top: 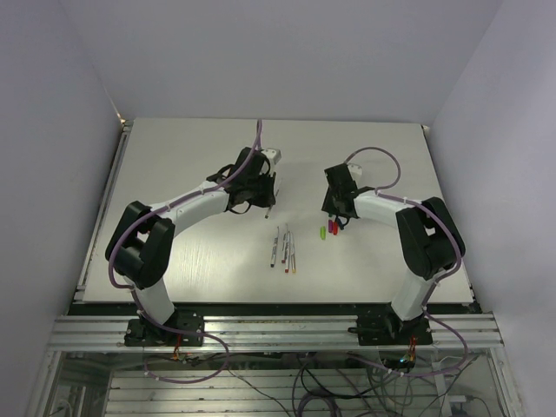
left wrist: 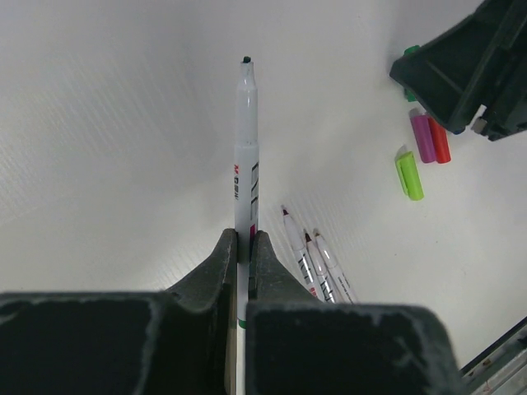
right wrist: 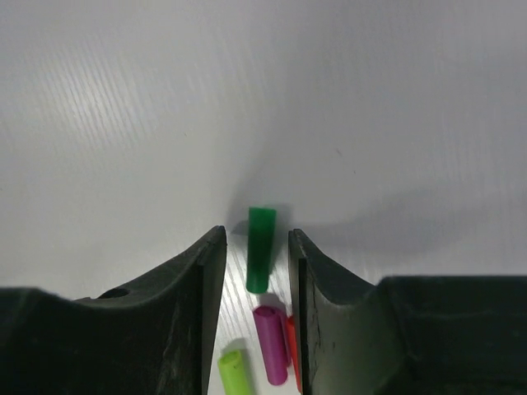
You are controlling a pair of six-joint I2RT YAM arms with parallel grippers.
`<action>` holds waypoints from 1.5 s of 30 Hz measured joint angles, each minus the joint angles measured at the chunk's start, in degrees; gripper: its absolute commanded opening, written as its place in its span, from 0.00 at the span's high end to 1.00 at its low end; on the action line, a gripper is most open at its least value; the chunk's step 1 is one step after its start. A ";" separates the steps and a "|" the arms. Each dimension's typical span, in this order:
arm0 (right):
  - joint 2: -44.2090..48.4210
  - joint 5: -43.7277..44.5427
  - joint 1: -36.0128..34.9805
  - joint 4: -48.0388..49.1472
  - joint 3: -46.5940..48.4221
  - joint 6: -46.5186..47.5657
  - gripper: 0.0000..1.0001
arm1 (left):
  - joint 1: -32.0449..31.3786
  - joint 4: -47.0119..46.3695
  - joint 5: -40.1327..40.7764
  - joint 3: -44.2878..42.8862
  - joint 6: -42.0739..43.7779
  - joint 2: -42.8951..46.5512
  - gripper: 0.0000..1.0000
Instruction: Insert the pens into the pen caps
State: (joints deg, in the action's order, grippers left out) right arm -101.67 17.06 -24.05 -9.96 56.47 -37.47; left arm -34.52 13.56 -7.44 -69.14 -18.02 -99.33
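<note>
My left gripper (left wrist: 244,239) is shut on a white pen (left wrist: 245,148) with a dark tip, which sticks out ahead of the fingers above the table; in the top view this gripper (top: 265,198) is at mid-table. Four more pens (left wrist: 317,265) lie side by side on the table (top: 283,249). My right gripper (right wrist: 257,234) is open and low over the table, one finger on each side of a dark green pen cap (right wrist: 261,247) without touching it. Closer to the wrist lie a purple cap (right wrist: 272,346), a red cap (right wrist: 292,350) and a light green cap (right wrist: 233,374).
The left wrist view shows the right gripper (left wrist: 469,66) over the caps, with the light green cap (left wrist: 408,174), purple cap (left wrist: 423,137) and red cap (left wrist: 440,141) beside it. Grey walls enclose the white table (top: 191,156) on three sides.
</note>
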 measured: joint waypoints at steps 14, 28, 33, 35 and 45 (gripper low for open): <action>-2.36 0.52 0.00 -1.68 2.91 -0.55 0.69 | 0.81 -0.02 -0.59 0.00 0.02 0.00 0.93; -2.21 0.98 0.00 -3.85 3.21 -0.46 1.00 | 1.27 -0.04 -0.81 0.00 0.04 -0.22 0.93; -1.64 0.96 0.00 -4.13 2.99 1.29 1.00 | 1.40 -0.07 -0.81 0.00 0.04 -0.22 0.93; -1.14 0.98 0.00 -4.04 2.99 2.27 1.00 | 1.40 -0.15 -0.90 0.00 0.04 -0.22 0.93; 7.34 -0.50 0.11 7.93 5.86 8.76 1.00 | 1.44 -5.62 -5.70 -0.33 0.15 -0.22 0.93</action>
State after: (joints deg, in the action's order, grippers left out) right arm -94.32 16.56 -23.94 -2.02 62.33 -28.71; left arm -33.08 7.94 -13.15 -69.47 -17.87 -99.55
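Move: The green cap lies almost between the right hand's open fingers, about 1 cm ahead and 1 cm below. The other caps lie at the same low height: purple 4 cm back in line with the hand, red 5 cm back and 1 cm right, blue 3 cm back and 3 cm right, lime 6 cm back and 2 cm left. From the left hand, already holding the uncapped pen, the green cap is some 16 cm right, about level forward and 9 cm lower. The green cap is pinched by the right fingers, which shut on it near the table after the hand edges 1 cm forward and eases back about as much. The right hand then carries it quickly up about 11 cm and some 6 cm forward, drifting a little left, the fingers tipping up about 20 degrees. The left hand keeps its grip on the pen, rising 2 cm and shifting slightly right at the very end. ##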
